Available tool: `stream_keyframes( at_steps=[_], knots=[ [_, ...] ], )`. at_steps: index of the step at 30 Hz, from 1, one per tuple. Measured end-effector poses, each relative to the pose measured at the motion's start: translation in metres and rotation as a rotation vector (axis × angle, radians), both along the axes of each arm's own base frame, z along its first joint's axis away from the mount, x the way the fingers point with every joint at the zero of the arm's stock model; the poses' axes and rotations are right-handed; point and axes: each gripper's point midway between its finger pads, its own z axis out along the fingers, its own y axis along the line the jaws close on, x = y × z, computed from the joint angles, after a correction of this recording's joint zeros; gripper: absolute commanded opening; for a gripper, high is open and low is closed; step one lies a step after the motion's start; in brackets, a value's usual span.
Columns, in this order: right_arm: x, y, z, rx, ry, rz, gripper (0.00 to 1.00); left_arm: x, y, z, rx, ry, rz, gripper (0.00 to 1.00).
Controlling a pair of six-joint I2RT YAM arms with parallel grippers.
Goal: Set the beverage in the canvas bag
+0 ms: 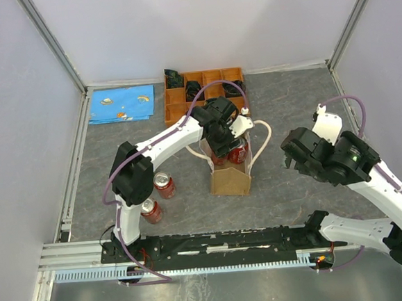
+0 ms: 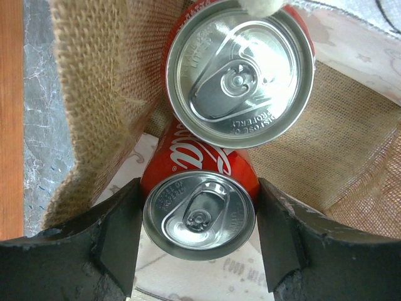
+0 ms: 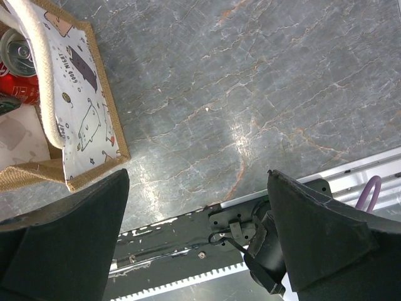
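Note:
The canvas bag (image 1: 231,180) stands open at the table's middle, with its cream handles (image 1: 262,144) flopped outward. My left gripper (image 1: 222,140) reaches down into its mouth. In the left wrist view this gripper (image 2: 199,233) is shut on a red cola can (image 2: 199,216), the beverage, upright between both black fingers (image 2: 119,232) inside the bag's woven wall (image 2: 94,94). A second red can (image 2: 240,75) stands in the bag just beyond it. My right gripper (image 1: 295,153) hovers open to the right of the bag, with only the table between its jaws (image 3: 197,238).
Two more red cans (image 1: 164,185) (image 1: 151,210) stand on the table left of the bag. An orange compartmented tray (image 1: 176,97) holding dark items sits behind the bag, and a blue cloth (image 1: 121,104) lies at the back left. The rail (image 3: 188,238) runs along the near edge.

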Motion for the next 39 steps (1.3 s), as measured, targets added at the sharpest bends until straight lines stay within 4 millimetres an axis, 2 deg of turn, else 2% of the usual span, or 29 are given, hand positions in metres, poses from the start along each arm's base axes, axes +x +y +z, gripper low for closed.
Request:
stream_keyframes(
  at_steps=[3, 9, 10, 13, 22, 24, 25, 26, 39],
  knots=[
    [-0.001, -0.001, 0.001, 0.004, -0.003, -0.001, 0.99, 0.0, -0.001, 0.0, -0.003, -0.003, -0.001, 0.39],
    [0.0, 0.0, 0.0, 0.0, 0.0, 0.0, 0.99, 0.0, -0.001, 0.0, -0.002, -0.002, -0.001, 0.71],
    [0.0, 0.0, 0.0, -0.001, 0.001, 0.0, 0.99, 0.0, -0.001, -0.001, -0.001, -0.002, -0.001, 0.76],
    [0.001, 0.001, -0.001, -0.005, 0.005, 0.001, 0.99, 0.0, -0.001, -0.001, -0.005, -0.005, -0.001, 0.83],
    [0.001, 0.001, -0.001, -0.007, 0.006, 0.001, 0.99, -0.007, 0.005, -0.005, 0.008, 0.008, -0.003, 0.88],
    [0.001, 0.001, -0.001, -0.006, 0.006, 0.001, 0.99, -0.008, 0.006, -0.003, 0.006, 0.006, -0.003, 0.92],
    [0.001, 0.001, -0.001, -0.005, 0.006, 0.001, 0.99, -0.009, 0.007, -0.002, 0.004, 0.004, -0.003, 0.98],
    [0.001, 0.002, -0.001, -0.005, 0.006, 0.001, 0.99, -0.009, 0.007, -0.001, 0.002, 0.003, -0.003, 0.99],
    [0.003, 0.005, -0.001, 0.007, 0.004, 0.005, 0.99, -0.013, 0.014, 0.021, -0.008, -0.018, 0.004, 0.99]
  ],
)
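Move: The left fingers already hold a beverage can by its top inside the canvas bag, the can's middle about 4 cm below the hand; the bag's centre is some 3 cm right and 2 cm back. The first can stands about 6 cm right of the hand and 1 cm back; the wooden tray's middle is roughly 17 cm ahead and 3 cm left. From the right hand, the held can is about 12 cm ahead, 21 cm left and 19 cm below. The left hand opens wide, releasing the can, and rises about 2 cm, easing back and left. ##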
